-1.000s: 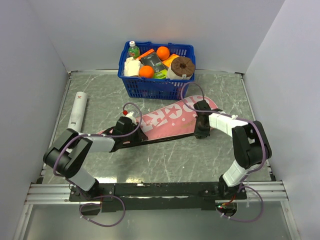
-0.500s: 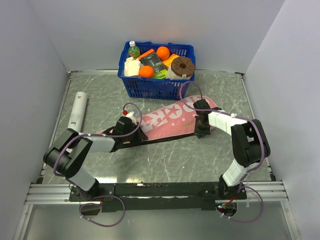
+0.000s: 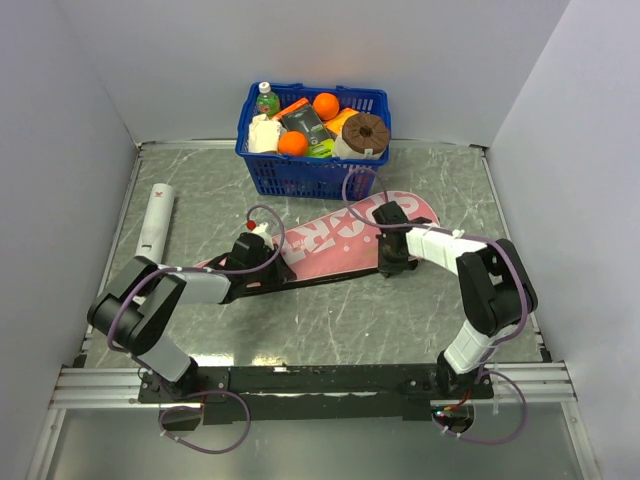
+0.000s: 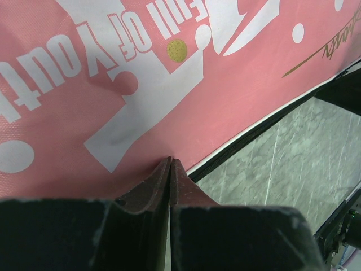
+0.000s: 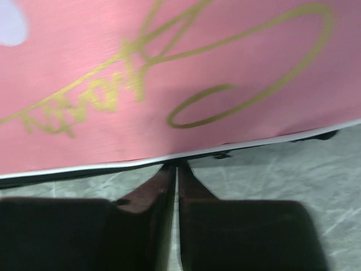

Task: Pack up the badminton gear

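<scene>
The pink "SPORT" cover (image 3: 330,235) with its black edge lies slantwise on the table. Its narrow end points left and its wide head points right. My left gripper (image 3: 266,262) sits on the narrow part, and the left wrist view shows its jaws shut, tips (image 4: 170,161) pinching the pink fabric (image 4: 113,84) just inside the black zip edge. My right gripper (image 3: 390,267) is at the near edge of the head. Its jaws (image 5: 177,167) are closed to a thin slit, tips tucked on the black rim under the pink cloth (image 5: 169,68). A long white tube (image 3: 155,222) lies apart at the left.
A blue plastic basket (image 3: 300,176) of groceries stands at the back, just beyond the cover's head. Grey walls close in the marble table (image 3: 350,320) on three sides. The arms' bases stand on the rail at the near edge.
My right gripper has slid left along the cover's near edge, uncovering more of the head. The left gripper and the tube have not moved.
</scene>
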Robot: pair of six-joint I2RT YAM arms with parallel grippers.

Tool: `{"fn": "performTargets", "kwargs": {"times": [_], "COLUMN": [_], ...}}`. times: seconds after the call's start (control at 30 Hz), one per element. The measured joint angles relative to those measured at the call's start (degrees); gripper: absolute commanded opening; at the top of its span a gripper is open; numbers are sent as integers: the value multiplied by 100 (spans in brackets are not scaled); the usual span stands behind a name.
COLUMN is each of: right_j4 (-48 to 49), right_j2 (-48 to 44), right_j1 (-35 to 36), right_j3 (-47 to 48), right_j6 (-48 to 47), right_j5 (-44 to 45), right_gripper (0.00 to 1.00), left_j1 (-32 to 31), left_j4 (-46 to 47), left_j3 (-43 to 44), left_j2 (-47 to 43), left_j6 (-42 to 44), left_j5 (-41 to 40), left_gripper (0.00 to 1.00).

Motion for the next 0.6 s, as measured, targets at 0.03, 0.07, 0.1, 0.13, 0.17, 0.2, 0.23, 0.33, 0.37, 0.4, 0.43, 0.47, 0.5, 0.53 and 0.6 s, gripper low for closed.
{"fn": "performTargets", "kwargs": {"times": [0.03, 0.07, 0.1, 0.13, 0.17, 0.2, 0.23, 0.33, 0.37, 0.4, 0.43, 0.47, 0.5, 0.53, 0.6], "right_j4": [4, 9, -2, -26, -46, -111, -140, -229, -229, -225, -214, -203, -197, -197, -197], "right_j2": [-4, -11, -26, -48, -79, -155, -197, -481, -579, -667, -726, -752, -758, -758, -765], "right_j1": [26, 39, 50, 57, 57, 57, 57, 50, 39, 22, 0, -28, -66, -101, -149], "right_j3": [0, 0, -2, -11, -24, -42, -46, -96, -127, -157, -184, -203, -219, -225, -225], "right_j6": [13, 35, 44, 46, 44, 42, 46, 44, 37, 24, -4, -37, -83, -122, -203], "right_j5": [-15, -39, -59, -74, -85, -85, -74, 33, 52, 68, 79, 76, 72, 68, 68], "right_gripper": [36, 39, 40, 41, 43, 43, 44, 47, 47, 47, 47, 47, 47, 47, 49], "left_j1": [0, 0, 0, 0, 0, 0, 0, 0, 0, 0, 0, 0, 0, 0, 0], "left_j4": [0, 2, 2, 2, 2, 2, 2, 2, 4, 4, 7, 9, 20, 31, 83], "left_j3": [0, 0, 0, 0, 0, 0, 0, 0, 0, 0, 0, 0, -2, -4, -31], "left_j2": [0, 0, 0, 0, 0, 0, 0, 0, 0, 0, 0, 0, 0, 0, -2], "left_j6": [0, 0, 0, 0, 0, 0, 0, 2, 7, 15, 20, 35, 55, 83, 127], "left_j5": [4, 11, 15, 22, 24, 24, 24, 26, 28, 28, 31, 35, 42, 52, 72], "left_gripper": [8, 8, 8, 8, 8, 9, 9, 9, 9, 10, 11, 11, 12, 12, 13]}}
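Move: The zip slider on the racket bag's near edge lies about 3 cm to the right of my right hand, 1 cm ahead and at fingertip height. The bag's middle is roughly 16 cm to this hand's left and 6 ahead, its black strap some 7 cm right and 1 ahead. The blue basket stands about 17 cm left and 28 ahead. From my left hand the slider is roughly 27 cm right and 2 ahead. I spread my right fingers from nearly shut to about half open, freeing them from the bag's near edge, and lift them about 2.5 cm. As they rise I shift rightwards along the zip line, about 2 cm after a tiny first drift left, easing slightly back off the edge. My left hand stays put with nearly shut fingertips on the bag's edge. ##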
